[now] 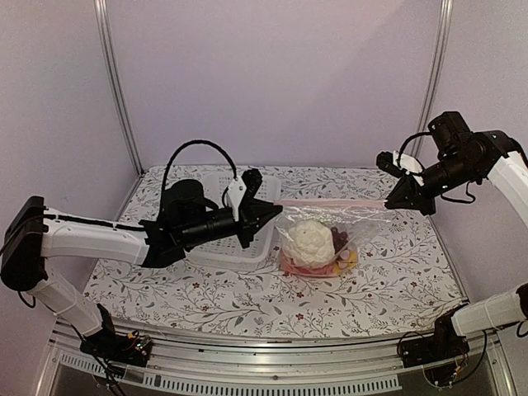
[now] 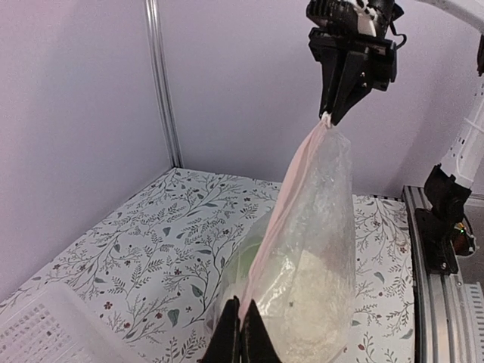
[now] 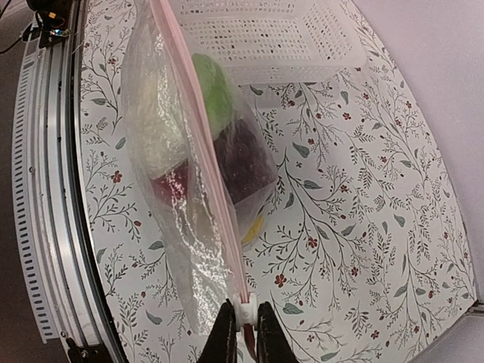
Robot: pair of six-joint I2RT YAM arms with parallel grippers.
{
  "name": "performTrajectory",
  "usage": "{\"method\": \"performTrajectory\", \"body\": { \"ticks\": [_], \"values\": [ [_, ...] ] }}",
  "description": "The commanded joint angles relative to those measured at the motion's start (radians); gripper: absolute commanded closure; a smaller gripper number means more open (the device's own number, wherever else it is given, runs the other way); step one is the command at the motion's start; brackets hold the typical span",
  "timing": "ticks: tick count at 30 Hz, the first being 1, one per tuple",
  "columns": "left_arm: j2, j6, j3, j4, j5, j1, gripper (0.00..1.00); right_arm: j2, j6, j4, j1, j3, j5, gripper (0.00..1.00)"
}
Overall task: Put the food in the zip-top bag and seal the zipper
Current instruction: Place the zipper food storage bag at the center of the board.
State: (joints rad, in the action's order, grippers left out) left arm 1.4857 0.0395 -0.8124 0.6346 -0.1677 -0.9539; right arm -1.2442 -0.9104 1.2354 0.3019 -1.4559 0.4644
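The zip-top bag [image 1: 367, 224] hangs stretched between my two grippers, its bottom resting on the table. Its pink zipper [image 1: 330, 200] runs straight from the left gripper [image 1: 276, 208] to the right gripper [image 1: 388, 200]. The food sits inside the bag: white cauliflower [image 1: 307, 241], dark purple grapes [image 3: 242, 155], a green piece [image 3: 215, 91], a red piece [image 3: 170, 185] and a yellow piece [image 3: 253, 227]. My left gripper [image 2: 243, 325] is shut on one end of the zipper [image 2: 287, 197]. My right gripper [image 3: 246, 325] is shut on the white slider [image 3: 246, 311] at the other end.
A white slotted basket [image 1: 216, 244] stands at the back left, partly behind the left arm, next to the bag. It also shows as the basket [image 3: 265, 38] in the right wrist view. Metal rails [image 1: 272, 375] run along the near table edge.
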Motion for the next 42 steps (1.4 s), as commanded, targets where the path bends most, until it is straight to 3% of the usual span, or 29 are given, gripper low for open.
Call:
{"method": "performTrajectory", "body": {
  "ticks": [1,13,14,16,18,21,25,30,33,37,42],
  "values": [
    [0.021,-0.004,-0.042,0.029,0.008,0.046,1.0,0.029,-0.024,0.049,-0.04,0.031,-0.088,1.0],
    [0.049,-0.021,-0.053,0.04,-0.014,0.057,1.0,0.043,-0.046,0.05,-0.087,0.046,-0.09,1.0],
    [0.055,-0.022,-0.057,0.041,-0.018,0.056,1.0,0.042,-0.043,0.049,-0.087,0.042,-0.082,0.96],
    [0.076,-0.032,-0.075,0.051,-0.033,0.057,1.0,0.038,-0.037,0.051,-0.088,0.024,-0.058,0.75],
    [0.117,-0.037,-0.117,0.064,-0.061,0.057,1.0,0.034,-0.033,0.055,-0.092,-0.008,-0.021,0.62],
    [0.218,-0.034,-0.243,0.06,-0.092,0.064,1.0,0.023,-0.041,0.073,-0.127,-0.08,0.059,0.54],
    [0.392,-0.023,-0.505,-0.004,-0.154,0.102,1.0,-0.025,-0.055,0.076,-0.228,-0.205,0.178,0.5],
    [0.57,-0.025,-0.819,-0.054,-0.224,0.141,1.0,-0.089,0.029,-0.073,-0.34,-0.256,0.228,0.49],
    [0.619,-0.026,-0.919,-0.072,-0.282,0.148,1.0,-0.096,0.106,-0.166,-0.383,-0.249,0.228,0.48],
    [0.623,-0.028,-0.902,-0.086,-0.382,0.147,1.0,-0.063,0.179,-0.297,-0.41,-0.166,0.221,0.48],
    [0.533,-0.064,-0.674,-0.045,-0.427,0.126,1.0,0.009,0.242,-0.411,-0.411,-0.021,0.256,0.45]
  ]
}}
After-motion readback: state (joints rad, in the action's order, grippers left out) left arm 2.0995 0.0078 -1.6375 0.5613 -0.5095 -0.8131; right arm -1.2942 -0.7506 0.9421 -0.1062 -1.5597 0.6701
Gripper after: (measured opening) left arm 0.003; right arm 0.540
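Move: The left hand already pinches the left end of the bag's pink zipper; its right end is about 26 cm to the hand's right, level with it. The food in the zipper food storage bag sits about 9 cm right of the left hand, neither ahead nor back, and 18 cm below. The white basket is some 12 cm ahead, 15 cm left and 24 cm down. From the right hand, still on the zipper's right end, the food lies about 18 cm left and 20 cm below. Easing to the right by about 2 cm, the right hand first draws on the zipper's right end, then opens about halfway, lets go and pulls away up, forward and to the right. The left hand, barely moving until then, keeps its pinch and swings the bag forward and right some 15 cm, rising with it, then comes back and sinks a little while turning about 10 degrees clockwise. ##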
